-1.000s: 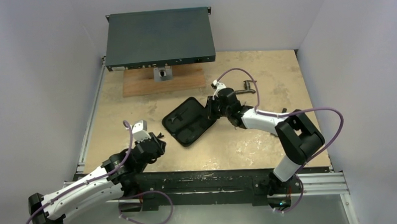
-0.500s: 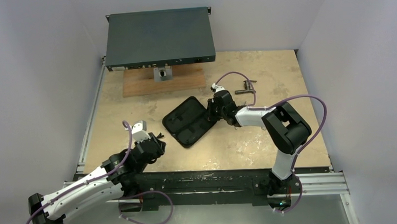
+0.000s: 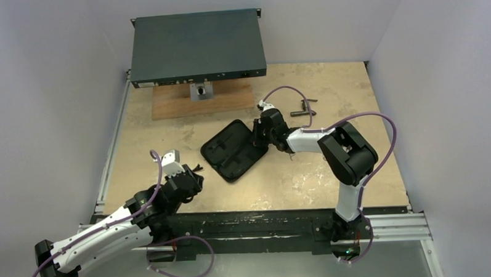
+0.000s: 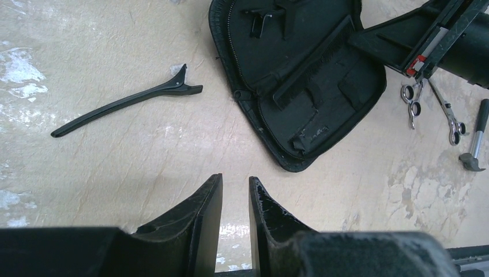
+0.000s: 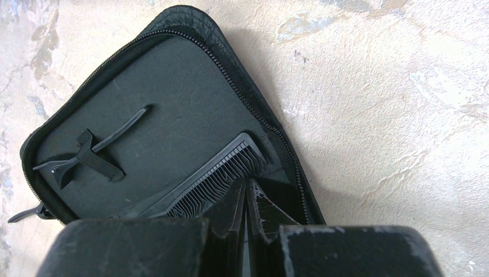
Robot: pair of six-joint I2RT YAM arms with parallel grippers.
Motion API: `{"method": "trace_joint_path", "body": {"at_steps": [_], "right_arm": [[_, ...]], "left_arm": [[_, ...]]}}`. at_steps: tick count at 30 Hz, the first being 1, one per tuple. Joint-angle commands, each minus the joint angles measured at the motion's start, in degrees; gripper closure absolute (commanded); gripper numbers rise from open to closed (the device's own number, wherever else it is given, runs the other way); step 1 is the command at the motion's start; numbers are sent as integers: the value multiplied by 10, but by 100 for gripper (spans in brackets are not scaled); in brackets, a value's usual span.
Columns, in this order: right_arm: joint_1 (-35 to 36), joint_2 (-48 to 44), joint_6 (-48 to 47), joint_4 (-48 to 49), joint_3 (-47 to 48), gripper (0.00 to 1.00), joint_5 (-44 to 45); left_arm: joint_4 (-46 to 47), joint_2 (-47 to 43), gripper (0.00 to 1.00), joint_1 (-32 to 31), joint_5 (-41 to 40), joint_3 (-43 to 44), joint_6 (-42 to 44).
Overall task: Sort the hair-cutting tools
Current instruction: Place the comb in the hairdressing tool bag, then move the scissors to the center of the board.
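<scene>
An open black zip case point(image 3: 234, 150) lies mid-table. Inside it a slim black comb point(image 5: 213, 176) rests along the lower half, and a black clip point(image 5: 86, 153) sits tucked under a strap. My right gripper point(image 5: 245, 183) is shut, its tips against the comb's toothed edge near the case's right rim; nothing shows between the fingers. A second thin black clip point(image 4: 127, 103) lies on the bare table left of the case. Silver scissors point(image 4: 412, 104) lie beyond the right arm. My left gripper point(image 4: 235, 182) hovers near the front edge, narrowly open and empty.
A small dark-headed hammer point(image 4: 476, 138) lies just right of the scissors. A dark flat equipment box point(image 3: 196, 46) stands on a wooden board point(image 3: 202, 102) at the back. White walls close in the table point(image 3: 330, 172) on three sides.
My right gripper has closed and shifted slightly left over the case's right edge, with its elbow swinging inward. The left arm has stayed where it was.
</scene>
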Motion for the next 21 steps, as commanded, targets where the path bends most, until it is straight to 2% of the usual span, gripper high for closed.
{"method": "trace_joint_path", "body": {"at_steps": [1, 5, 13, 21], "right_arm": [[-1, -13, 4, 3, 14, 98, 9], [-1, -71, 4, -3, -12, 97, 10], [-1, -232, 12, -36, -81, 72, 5], [-24, -417, 54, -94, -205, 64, 105]], "left_arm": [[-3, -5, 78, -2, -14, 7, -11], [-2, -8, 77, -1, -18, 7, -8], [-8, 11, 77, -1, -40, 29, 2], [4, 48, 76, -1, -48, 41, 1]]}}
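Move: The right hand's closed fingertips are at the far right end of the comb, already in the open hairdressing tool bag. The comb's middle lies about 6 cm left, 4 cm back and 1 cm lower; the bag's middle is 7 cm left and 4 cm back. The bag's strapped-in clip lies some 12 cm left, level with the hand; the nearest scissors are 14 cm right and 1 cm back. From the left hand, the comb is roughly 13 cm ahead, 13 cm right and 8 cm down. Up and away after a brief pause, the right hand lifts its fingertips off the comb's end and rises about 13 cm, drawing back and to its right by some 5 cm each way, the sideways part mostly late, out over the bag's right edge. The shut fingers part to about a third open, and the wrist tips the fingers upward by roughly 15 degrees. ##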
